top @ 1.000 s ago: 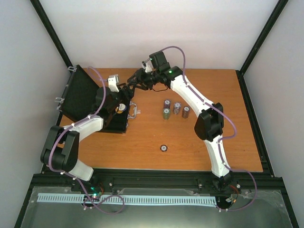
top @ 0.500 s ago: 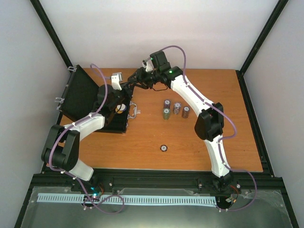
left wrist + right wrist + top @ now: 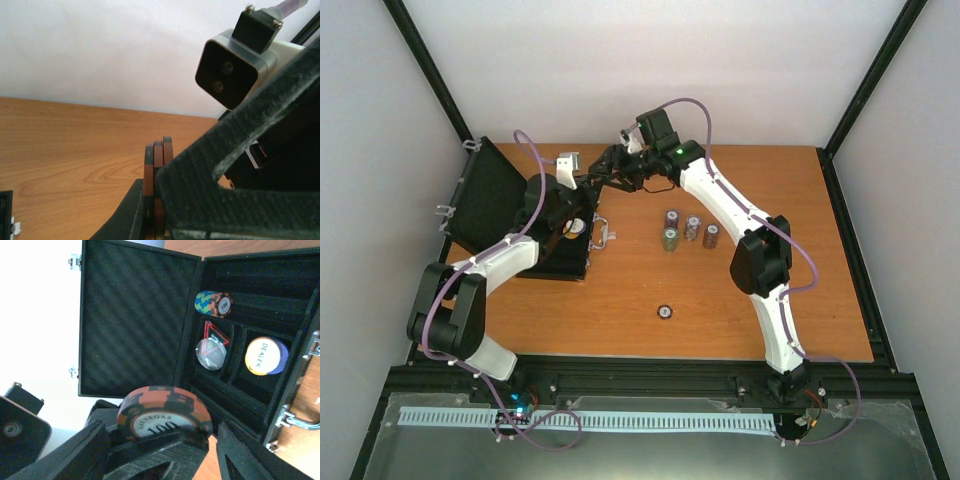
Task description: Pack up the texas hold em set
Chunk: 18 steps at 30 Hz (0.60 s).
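Note:
The black case point(image 3: 485, 205) lies open at the table's left, its lid point(image 3: 130, 320) up. In its tray sit a striped chip stack point(image 3: 214, 303), a yellow dealer disc point(image 3: 264, 356) and a clear disc over a dark triangular token point(image 3: 211, 354). Both grippers meet just right of the case. My left gripper point(image 3: 586, 190) point(image 3: 152, 200) is shut on an orange-and-black chip stack point(image 3: 156, 165) point(image 3: 162, 412). My right gripper point(image 3: 604, 178) point(image 3: 162, 442) stands open around that stack, its fingers clear of the chips.
Several chip stacks point(image 3: 691, 228) stand in a cluster mid-table. A small round disc point(image 3: 664, 312) lies alone nearer the front. The case's silver handle point(image 3: 295, 422) juts from its right edge. The right wrist camera point(image 3: 235, 65) hangs close over my left fingers.
My left gripper has shut on the orange chip stack. The right gripper's jaws have spread wider around it. Both arms stayed near the case.

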Each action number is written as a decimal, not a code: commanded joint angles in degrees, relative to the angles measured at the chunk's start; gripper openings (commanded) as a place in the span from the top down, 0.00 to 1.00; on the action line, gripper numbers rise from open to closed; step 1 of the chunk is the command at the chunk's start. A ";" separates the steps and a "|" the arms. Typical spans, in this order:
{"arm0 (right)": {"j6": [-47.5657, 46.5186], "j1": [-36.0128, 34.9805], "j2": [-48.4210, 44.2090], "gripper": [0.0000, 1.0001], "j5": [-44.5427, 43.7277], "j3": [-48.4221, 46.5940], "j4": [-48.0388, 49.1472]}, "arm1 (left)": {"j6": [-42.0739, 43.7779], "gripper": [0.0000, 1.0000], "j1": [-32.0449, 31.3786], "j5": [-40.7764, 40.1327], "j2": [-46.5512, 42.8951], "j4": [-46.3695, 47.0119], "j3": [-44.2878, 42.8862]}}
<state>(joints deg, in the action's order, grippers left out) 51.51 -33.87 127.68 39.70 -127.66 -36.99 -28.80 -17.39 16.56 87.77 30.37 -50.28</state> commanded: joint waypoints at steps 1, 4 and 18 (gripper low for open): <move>-1.55 -0.51 -0.45 0.31 4.32 -0.72 -3.28 | 4.06 0.99 1.19 2.47 -3.45 -5.29 -3.47; -1.54 -0.03 0.23 0.11 4.27 -2.90 -3.22 | 6.42 0.99 1.34 4.53 -5.25 -10.41 -3.57; -16.90 3.81 -1.67 0.00 -8.54 -6.20 -17.44 | 16.19 0.99 7.44 1.34 -5.51 -52.55 -15.43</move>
<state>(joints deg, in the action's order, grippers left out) 43.83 -30.87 127.85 37.41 -135.48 -45.12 -18.41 -12.84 20.88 81.52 -3.25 -58.54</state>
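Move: The left hand already pinches the orange chips; the middle of the open case it carries them to lies about 14 cm to its left, 6 cm back and 21 cm below. The dealer button is about 8 cm left and 6 cm back, the blue-orange chips 18 cm left and 3 cm ahead. From the right hand, the last short chip stack is some 27 cm back, 15 cm right, 25 cm below; the tall chip stacks are about 8 cm back, 22 cm right. Open the right gripper wide to free the orange chips to the left one, then lift it about 4 cm and draw it off to the right and forward. Keep the left pinch closed; ease that hand back, then left and down towards the open case, some 4 cm in all, tipping its fingers downward roughly 15 degrees. ##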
